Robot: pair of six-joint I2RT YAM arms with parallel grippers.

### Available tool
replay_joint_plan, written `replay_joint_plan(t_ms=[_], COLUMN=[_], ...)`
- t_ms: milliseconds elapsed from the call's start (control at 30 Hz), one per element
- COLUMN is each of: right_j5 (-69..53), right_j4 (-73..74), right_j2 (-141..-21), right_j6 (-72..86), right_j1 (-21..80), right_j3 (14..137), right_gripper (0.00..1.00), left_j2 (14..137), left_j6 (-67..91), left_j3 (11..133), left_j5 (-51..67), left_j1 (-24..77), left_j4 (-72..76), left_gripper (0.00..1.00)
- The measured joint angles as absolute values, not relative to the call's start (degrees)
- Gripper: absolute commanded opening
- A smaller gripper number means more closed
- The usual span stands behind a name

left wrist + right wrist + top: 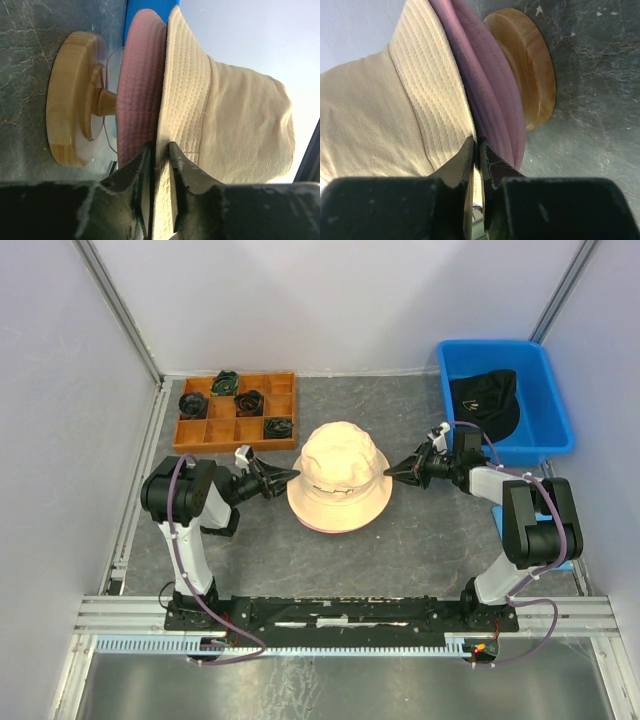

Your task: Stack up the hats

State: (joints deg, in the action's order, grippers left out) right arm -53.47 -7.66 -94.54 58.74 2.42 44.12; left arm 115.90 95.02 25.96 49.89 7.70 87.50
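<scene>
A beige hat point(340, 475) sits on top of a pink hat point(140, 90) on a wooden stand point(75, 100) in the middle of the table. My left gripper point(293, 475) is at the beige hat's left brim. In the left wrist view its jaws point(160, 146) stand slightly parted with the brim loose between them. My right gripper point(390, 472) is at the right brim. Its jaws point(476, 142) are pinched on the beige brim, just above the pink hat point(495, 100). A black hat point(487, 400) lies in the blue bin.
The blue bin point(555, 435) stands at the back right. A wooden divided tray point(200, 435) with several small dark coiled bundles is at the back left. White walls close in the table on three sides.
</scene>
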Motion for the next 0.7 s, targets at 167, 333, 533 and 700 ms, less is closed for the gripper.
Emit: replay_joint_plan(t_ms=[167,333,533,700], right_j5=[-52.12,-49.54,-47.59,-46.61], right_j4=[-5.91,-4.08,-0.54,3.68], right_j2=[-94.54,-94.56,-93.89,-91.94], right_j6=[57.84,56.71,54.28,51.68], right_j1=[2.02,1.34,1.19,0.21], right_j3=[44.12,44.12,44.12,44.12], right_gripper=[0.33,0.47,0.5,0.5], left_j2=[115.98,116.01,115.98,115.42], left_j6=[94.98,95.0,94.85,92.97], left_j3=[25.82,25.56,25.1,23.24], left_j5=[49.84,49.69,49.63,49.45], left_j1=[7.35,7.22,6.76,3.81], left_j4=[87.18,87.07,87.02,85.01], left_gripper=[0.5,0.51,0.6,0.64])
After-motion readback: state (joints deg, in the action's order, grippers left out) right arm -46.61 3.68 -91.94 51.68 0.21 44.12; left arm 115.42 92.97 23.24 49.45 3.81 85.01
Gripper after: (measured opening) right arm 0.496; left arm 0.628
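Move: The beige hat, the one being placed, is draped over the pink hats on the stand. Its middle lies about 10 cm to the right of the left hand and some 11 cm to the left of the right hand, level with both fore and aft and about 3 cm higher. The wooden tray lies about 20 cm ahead of the left hand, 15 cm to its left and 11 cm lower. The black hat in the blue bin is about 19 cm ahead of the right hand, 23 cm to its right and 8 cm lower. The beige hat's brim is let go on both sides as both grippers, already just starting to open, spread to roughly half open or more. The right hand sinks and draws off to the right, a good 2 cm each way, its fingertips tipping down a little. The left hand waits almost still while opening, then backs out about 2.5 cm to the left and slightly down. ##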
